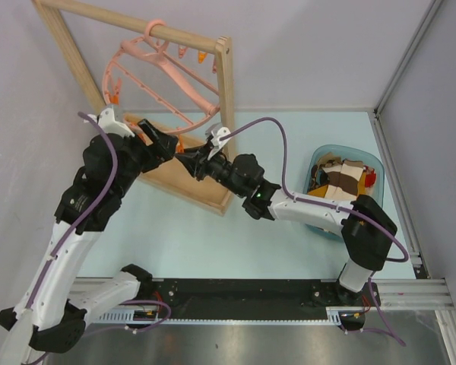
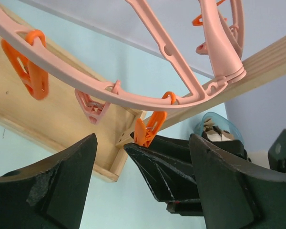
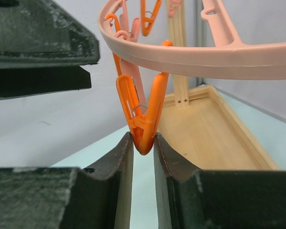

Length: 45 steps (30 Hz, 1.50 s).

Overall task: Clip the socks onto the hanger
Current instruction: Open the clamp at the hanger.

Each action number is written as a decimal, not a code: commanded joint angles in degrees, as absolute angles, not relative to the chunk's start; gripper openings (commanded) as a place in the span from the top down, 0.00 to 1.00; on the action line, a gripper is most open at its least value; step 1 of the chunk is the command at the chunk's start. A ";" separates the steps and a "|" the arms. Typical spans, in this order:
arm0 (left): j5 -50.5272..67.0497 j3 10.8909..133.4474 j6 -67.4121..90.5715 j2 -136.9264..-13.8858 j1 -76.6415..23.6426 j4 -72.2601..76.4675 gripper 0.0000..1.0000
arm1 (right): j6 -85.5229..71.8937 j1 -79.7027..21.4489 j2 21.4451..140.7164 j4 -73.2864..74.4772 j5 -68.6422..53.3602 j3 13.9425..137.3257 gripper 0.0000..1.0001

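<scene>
The pink round hanger [image 1: 163,72] hangs by its hook from the wooden rack's top bar. My right gripper [image 1: 188,163] is shut on the lower tip of an orange clip [image 3: 143,119] that hangs from the hanger's ring [image 3: 205,59]. My left gripper [image 1: 163,141] is open and empty, just left of the right one. In the left wrist view its fingers [image 2: 62,181] stand wide on either side of that orange clip [image 2: 150,129] and the right gripper's finger. The socks [image 1: 342,182] lie piled in a bin at the right, away from both grippers.
The wooden rack has an upright post [image 1: 224,84] and a flat base tray [image 1: 190,179] under the hanger. The clear blue bin [image 1: 368,163] holds the socks. Other orange and pink clips [image 2: 26,67] hang along the ring. Walls close in at the left and the back.
</scene>
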<state>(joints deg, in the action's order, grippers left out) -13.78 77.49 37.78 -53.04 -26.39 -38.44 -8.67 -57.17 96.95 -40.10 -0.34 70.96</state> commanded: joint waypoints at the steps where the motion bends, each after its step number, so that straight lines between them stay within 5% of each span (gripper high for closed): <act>1: -16.26 81.73 38.32 -55.72 -27.24 -43.06 0.17 | -2.64 -59.76 98.61 -42.10 9.74 73.21 1.00; 45: -27.86 88.15 35.51 -66.97 -32.87 -42.63 0.50 | 4.92 -63.19 102.57 -46.41 17.40 73.21 1.00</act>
<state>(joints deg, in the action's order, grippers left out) -26.02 85.73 35.57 -66.30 -32.51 -44.66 3.75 -62.37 100.88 -45.84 16.25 71.40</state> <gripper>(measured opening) 0.526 0.242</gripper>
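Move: The orange clamp hanging from the hanger's rim lies about 5 cm ahead of the left hand, 2 cm to its right and 3 cm below. The pink clamp is some 5 cm ahead, 3 cm to the left and 2 cm below that hand; a second orange clamp is roughly 3 cm ahead, 7 cm left and 2 cm below. The right hand already pinches the first clamp's lower end, its middle about 1 cm ahead, 1 cm left and 2 cm above. Forward and down, about 3 cm each, and a little to the right, the left hand brings its fingers around the upper part of the orange clamp, rolling its left side up some 10 degrees while the fingers narrow from wide to about half open. The right hand keeps its pinch on the lower end, easing slightly forward and down while turning clockwise nearly 15 degrees. ##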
